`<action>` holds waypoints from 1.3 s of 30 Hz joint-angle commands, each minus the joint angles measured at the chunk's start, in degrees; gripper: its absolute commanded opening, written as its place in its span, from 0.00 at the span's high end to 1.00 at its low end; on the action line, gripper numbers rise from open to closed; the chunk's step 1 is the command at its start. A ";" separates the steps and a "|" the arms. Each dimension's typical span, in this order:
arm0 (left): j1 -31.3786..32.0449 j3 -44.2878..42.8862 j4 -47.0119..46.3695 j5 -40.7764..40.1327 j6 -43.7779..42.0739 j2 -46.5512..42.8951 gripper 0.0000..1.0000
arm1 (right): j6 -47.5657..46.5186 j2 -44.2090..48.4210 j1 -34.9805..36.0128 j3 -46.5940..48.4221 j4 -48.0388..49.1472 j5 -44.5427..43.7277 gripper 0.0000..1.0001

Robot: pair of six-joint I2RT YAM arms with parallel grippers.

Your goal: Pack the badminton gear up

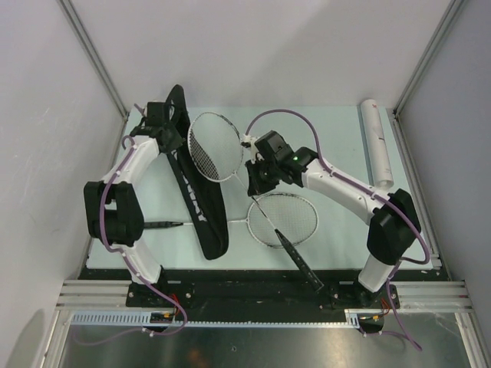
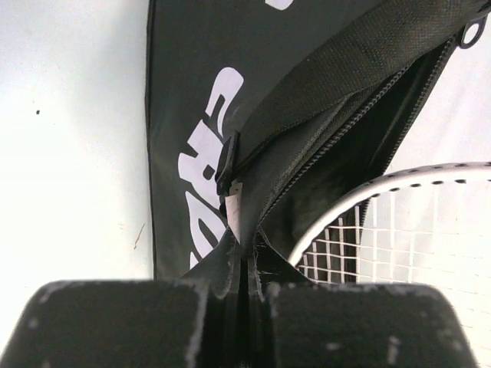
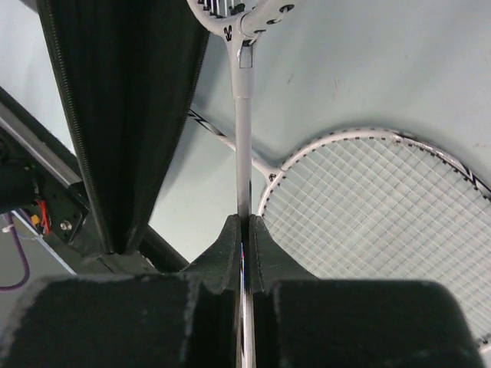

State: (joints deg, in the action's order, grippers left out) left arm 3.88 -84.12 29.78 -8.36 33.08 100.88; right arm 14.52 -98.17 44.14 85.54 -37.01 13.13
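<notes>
The long black racket bag (image 1: 201,201) lies diagonally on the table, its mouth at the far end. My left gripper (image 1: 157,115) is shut on the fabric edge of that mouth (image 2: 245,264), holding it up. My right gripper (image 1: 257,178) is shut on the thin shaft (image 3: 242,153) of a silver-white racket. That racket's head (image 1: 215,146) sits beside the bag's open zipper edge (image 2: 360,199), and its black handle (image 1: 301,264) points to the near edge. A second racket (image 1: 284,218) lies flat under the held shaft (image 3: 383,199), its handle (image 1: 163,225) running under the bag.
A white cylindrical tube (image 1: 376,142) lies along the right edge of the table. Grey walls close in the left, right and far sides. The arm bases and a black rail (image 1: 245,287) run along the near edge.
</notes>
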 commanded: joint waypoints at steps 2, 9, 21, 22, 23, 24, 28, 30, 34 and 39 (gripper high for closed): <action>-0.45 -1.49 -1.39 2.20 1.55 -3.94 1.00 | 0.50 0.01 2.26 3.31 -3.59 -3.46 1.00; 0.25 -0.44 -2.71 7.83 0.33 -4.64 1.00 | 1.12 -10.27 6.13 16.05 -6.23 -3.11 1.00; 4.99 5.71 -9.47 9.33 -2.50 -9.82 0.99 | 3.49 -19.95 3.15 28.80 -6.23 4.71 1.00; 5.35 5.98 -9.65 9.33 -2.49 -10.00 1.00 | 3.93 -21.52 2.80 29.68 -5.18 5.24 1.00; 5.78 6.24 -10.09 9.24 -2.67 -10.09 1.00 | 4.80 -22.41 2.45 32.56 -5.17 6.46 1.00; 7.09 6.42 -10.18 8.98 -3.89 -10.26 1.00 | 5.77 -23.46 2.18 33.89 -5.26 7.34 1.00; 10.00 6.86 -10.79 8.45 -7.41 -10.61 1.00 | 7.80 -27.15 1.92 39.26 -4.29 11.04 1.00; 10.71 7.30 -11.67 8.88 -8.64 -10.79 0.99 | 7.80 -29.09 1.74 41.71 -4.21 10.69 1.00; 11.06 8.27 -12.55 11.25 -9.00 -11.84 1.00 | 8.59 -28.49 0.08 40.42 2.02 9.03 1.00; 11.15 8.53 -12.82 16.25 -8.65 -12.46 1.00 | 14.13 -25.58 -2.48 30.31 23.44 4.82 1.00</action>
State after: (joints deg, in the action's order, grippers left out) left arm 14.44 -75.29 20.38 1.08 25.08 91.96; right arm 24.58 -126.87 43.59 119.79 -33.85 20.34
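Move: In the right hand's fingers is a racket, held by the shaft, its head about 12 cm left and 14 cm ahead. The racket bag's open mouth lies some 22 cm left and 18 cm ahead of that hand; the second racket's head is about 9 cm right, level fore and aft, 16 cm below. The left hand pinches the mouth's edge, the opening about 4 cm to its right and level with it; from this hand the held racket's head is 15 cm right and 5 cm back. Bringing racket and bag together, the right hand keeps its pinch on the shaft and goes about 12 cm left, then also some 9 cm forward, feeding the racket head into the bag's mouth. The left hand still pinches the edge and carries the bag about 11 cm right to meet it, rising slightly and turning about 20 degrees clockwise. ##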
